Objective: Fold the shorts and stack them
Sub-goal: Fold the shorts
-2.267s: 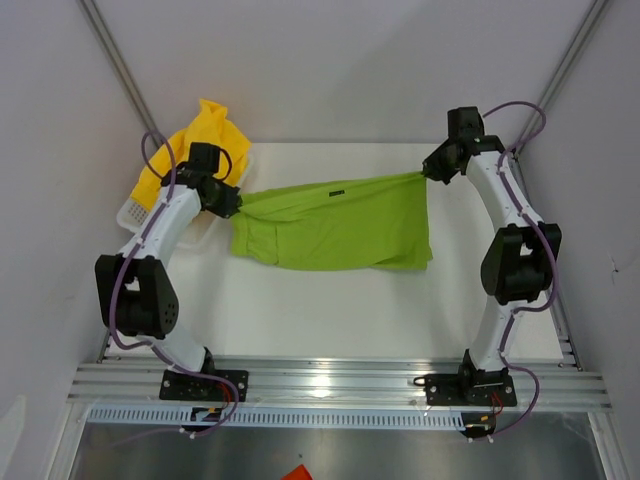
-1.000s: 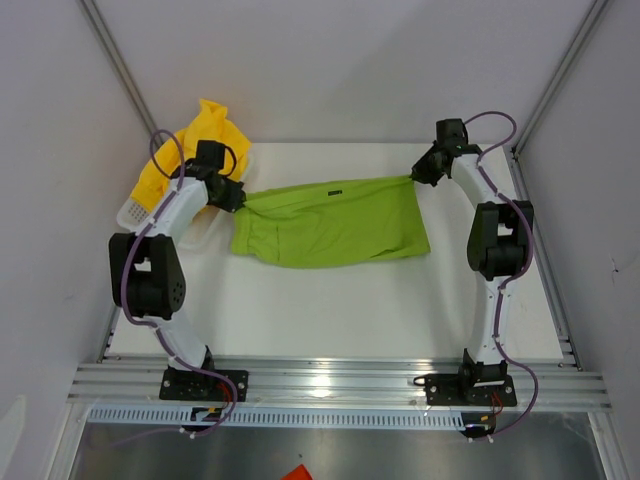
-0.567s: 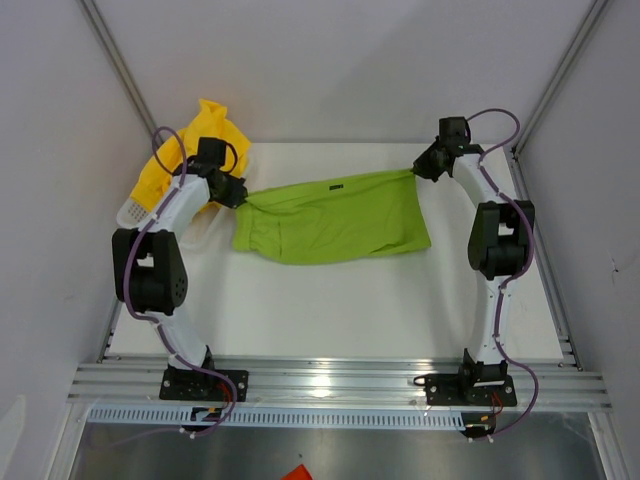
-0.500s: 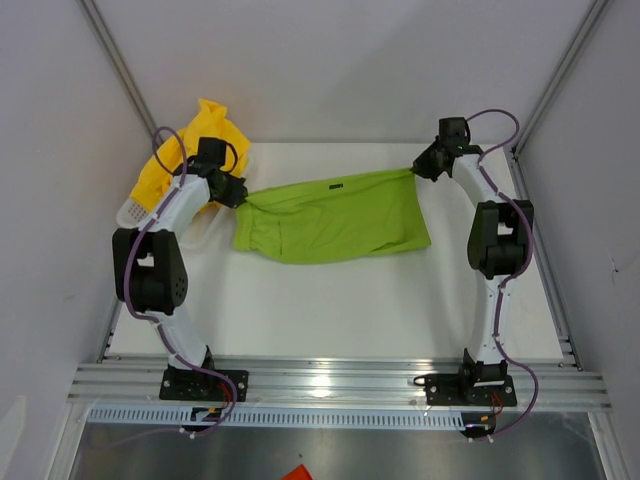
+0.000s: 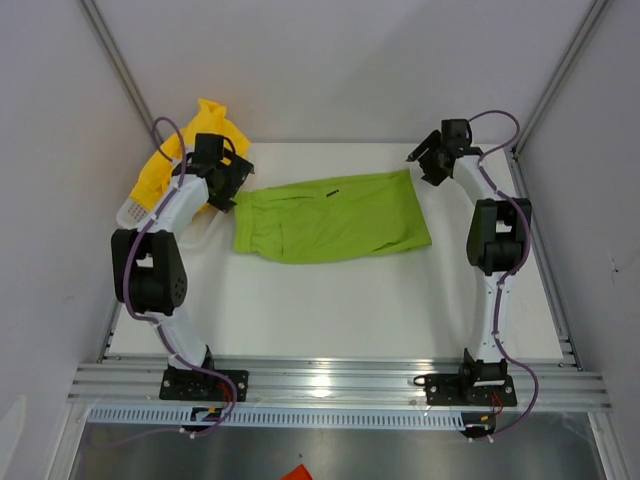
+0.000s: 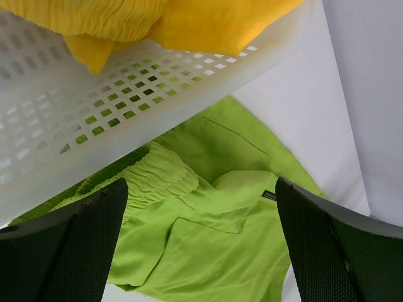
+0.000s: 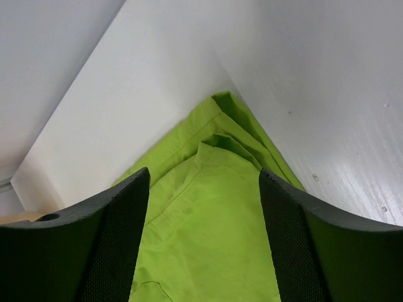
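Note:
The lime green shorts (image 5: 330, 215) lie spread flat across the back half of the table, with a small dark logo near their far edge. My left gripper (image 5: 228, 180) hovers open just past their left, waistband end, holding nothing. In the left wrist view the gathered waistband and the green shorts (image 6: 208, 251) lie below the open left gripper (image 6: 200, 207). My right gripper (image 5: 420, 160) stands open above the far right corner of the green shorts (image 7: 208, 239); nothing is between the jaws of the right gripper (image 7: 203, 189). The yellow shorts (image 5: 205, 130) are heaped in the basket.
The white mesh basket (image 5: 135, 210) sits at the table's far left edge, right beside my left gripper; its wall (image 6: 94, 107) fills the upper left wrist view with the yellow shorts (image 6: 189, 22) over it. White enclosure walls (image 7: 327, 75) stand close behind and to the right.
Both grippers have opened and let go of the green shorts. The cloth, held stretched between them before, has dropped flat on the table, and both grippers have drawn slightly away.

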{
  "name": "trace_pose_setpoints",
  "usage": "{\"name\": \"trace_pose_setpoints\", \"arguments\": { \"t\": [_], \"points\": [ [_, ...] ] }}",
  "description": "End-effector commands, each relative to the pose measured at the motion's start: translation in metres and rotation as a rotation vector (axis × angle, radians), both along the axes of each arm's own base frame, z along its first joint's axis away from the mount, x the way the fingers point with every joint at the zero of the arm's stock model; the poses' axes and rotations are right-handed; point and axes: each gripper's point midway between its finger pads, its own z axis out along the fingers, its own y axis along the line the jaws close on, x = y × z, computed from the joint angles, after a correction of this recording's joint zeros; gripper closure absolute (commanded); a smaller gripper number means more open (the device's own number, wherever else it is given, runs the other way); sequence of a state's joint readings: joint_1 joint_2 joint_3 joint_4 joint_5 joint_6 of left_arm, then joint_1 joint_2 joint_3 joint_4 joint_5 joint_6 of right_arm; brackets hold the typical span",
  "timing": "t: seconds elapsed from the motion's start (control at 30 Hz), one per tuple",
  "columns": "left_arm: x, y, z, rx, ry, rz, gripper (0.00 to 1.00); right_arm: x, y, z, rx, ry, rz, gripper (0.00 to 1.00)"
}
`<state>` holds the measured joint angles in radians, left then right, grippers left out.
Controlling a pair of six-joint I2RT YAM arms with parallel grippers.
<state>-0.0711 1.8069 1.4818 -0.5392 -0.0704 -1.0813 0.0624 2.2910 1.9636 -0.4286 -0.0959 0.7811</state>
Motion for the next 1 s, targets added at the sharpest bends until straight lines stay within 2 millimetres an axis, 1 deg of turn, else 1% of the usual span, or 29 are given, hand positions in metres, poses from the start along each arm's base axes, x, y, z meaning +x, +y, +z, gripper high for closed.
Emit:
{"name": "trace_pose_setpoints", "arguments": {
  "t": [0.0, 0.03, 0.07, 0.1, 0.13, 0.17, 0.2, 0.23, 0.27, 0.3, 0.33, 0.37, 0.4, 0.43, 0.47, 0.5, 0.53, 0.57, 0.6, 0.63, 0.67, 0.73, 0.77, 0.8, 0.83, 0.87, 0.9, 0.93, 0.97],
  "points": [
    [0.007, 0.010, 0.078, 0.064, -0.201, -0.001, 0.01, 0.003, 0.001, 0.067, -0.017, -0.139, 0.037, 0.28],
    [0.006, 0.009, 0.084, 0.073, -0.217, -0.009, 0.01, -0.001, 0.003, 0.071, -0.022, -0.145, 0.051, 0.28],
    [0.004, 0.008, 0.088, 0.084, -0.228, -0.016, 0.01, -0.007, 0.005, 0.084, -0.047, -0.172, 0.082, 0.29],
    [0.002, 0.006, 0.094, 0.109, -0.237, -0.030, 0.01, -0.017, 0.007, 0.076, -0.058, -0.150, 0.108, 0.29],
    [-0.002, 0.005, 0.102, 0.125, -0.252, -0.038, 0.01, -0.024, 0.007, 0.076, -0.066, -0.149, 0.127, 0.28],
    [-0.005, 0.003, 0.107, 0.139, -0.261, -0.044, 0.01, -0.033, 0.008, 0.087, -0.072, -0.165, 0.143, 0.27],
    [-0.008, 0.002, 0.109, 0.161, -0.263, -0.056, 0.01, -0.047, 0.007, 0.068, -0.096, -0.131, 0.173, 0.25],
    [-0.015, 0.000, 0.117, 0.182, -0.277, -0.056, 0.01, -0.056, 0.007, 0.077, -0.102, -0.146, 0.190, 0.22],
    [-0.020, 0.000, 0.114, 0.195, -0.271, -0.061, 0.01, -0.063, 0.005, 0.071, -0.123, -0.135, 0.210, 0.21],
    [-0.024, -0.005, 0.116, 0.212, -0.283, -0.083, 0.01, -0.076, 0.001, 0.052, -0.130, -0.095, 0.223, 0.21],
    [-0.025, -0.008, 0.122, 0.218, -0.309, -0.091, 0.01, -0.084, 0.004, 0.048, -0.115, -0.092, 0.259, 0.21],
    [-0.033, -0.011, 0.119, 0.226, -0.312, -0.108, 0.01, -0.090, 0.002, 0.043, -0.109, -0.084, 0.275, 0.21],
    [-0.037, -0.020, 0.122, 0.257, -0.329, -0.162, 0.01, -0.096, -0.003, 0.041, -0.112, -0.082, 0.289, 0.22],
    [-0.040, -0.023, 0.122, 0.275, -0.333, -0.179, 0.01, -0.105, -0.003, 0.029, -0.104, -0.055, 0.308, 0.23],
    [-0.046, -0.025, 0.115, 0.292, -0.322, -0.203, 0.01, -0.110, -0.002, 0.024, -0.097, -0.047, 0.330, 0.24],
    [-0.051, -0.037, 0.113, 0.320, -0.327, -0.265, 0.01, -0.114, -0.005, 0.018, -0.111, -0.033, 0.347, 0.24],
    [-0.054, -0.043, 0.109, 0.329, -0.328, -0.292, 0.01, -0.120, -0.004, 0.011, -0.115, -0.018, 0.363, 0.24],
    [-0.061, -0.045, 0.096, 0.339, -0.314, -0.312, 0.01, -0.121, -0.003, 0.008, -0.115, -0.017, 0.377, 0.24],
    [-0.065, -0.052, 0.092, 0.348, -0.318, -0.341, 0.01, -0.123, -0.004, 0.002, -0.117, -0.003, 0.381, 0.23],
    [-0.067, -0.054, 0.088, 0.347, -0.318, -0.348, 0.01, -0.123, -0.003, -0.002, -0.122, 0.001, 0.393, 0.23],
    [-0.073, -0.055, 0.072, 0.335, -0.297, -0.362, 0.01, -0.125, -0.003, -0.005, -0.118, 0.008, 0.398, 0.23],
    [-0.076, -0.060, 0.067, 0.325, -0.304, -0.398, 0.01, -0.126, -0.002, -0.014, -0.113, 0.025, 0.409, 0.23],
    [-0.079, -0.062, 0.057, 0.320, -0.290, -0.418, 0.01, -0.127, -0.002, -0.017, -0.110, 0.031, 0.410, 0.23],
    [-0.080, -0.067, 0.056, 0.315, -0.301, -0.453, 0.01, -0.127, -0.001, -0.024, -0.101, 0.041, 0.417, 0.24],
    [-0.079, -0.071, 0.058, 0.313, -0.320, -0.484, 0.01, -0.127, 0.001, -0.026, -0.097, 0.046, 0.422, 0.24],
    [-0.083, -0.075, 0.048, 0.322, -0.320, -0.534, 0.01, -0.127, 0.002, -0.029, -0.090, 0.051, 0.423, 0.24],
    [-0.081, -0.080, 0.051, 0.307, -0.349, -0.554, 0.01, -0.127, 0.003, -0.032, -0.083, 0.054, 0.427, 0.24],
    [-0.082, -0.081, 0.050, 0.307, -0.354, -0.560, 0.01, -0.127, 0.002, -0.037, -0.084, 0.064, 0.425, 0.24],
    [-0.082, -0.081, 0.045, 0.315, -0.349, -0.575, 0.01, -0.128, 0.002, -0.039, -0.089, 0.072, 0.426, 0.24]
  ]
}}
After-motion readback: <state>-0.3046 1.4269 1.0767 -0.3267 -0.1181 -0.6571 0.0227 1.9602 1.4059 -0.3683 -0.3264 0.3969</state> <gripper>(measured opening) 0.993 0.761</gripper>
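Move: The shorts lie once folded, their middle some 23 cm left, 11 back and 8 below the right hand. Their far right corner is about 3 cm ahead of that hand, the near right corner roughly 19 back and 6 right. From the left hand the shorts' middle is about 25 cm right, 3 back and 12 below; the basket's middle sits some 17 left and 3 ahead. Both stay open: left arcs up 11 cm, then down, back and right over the shorts; right retracts 13 cm. ##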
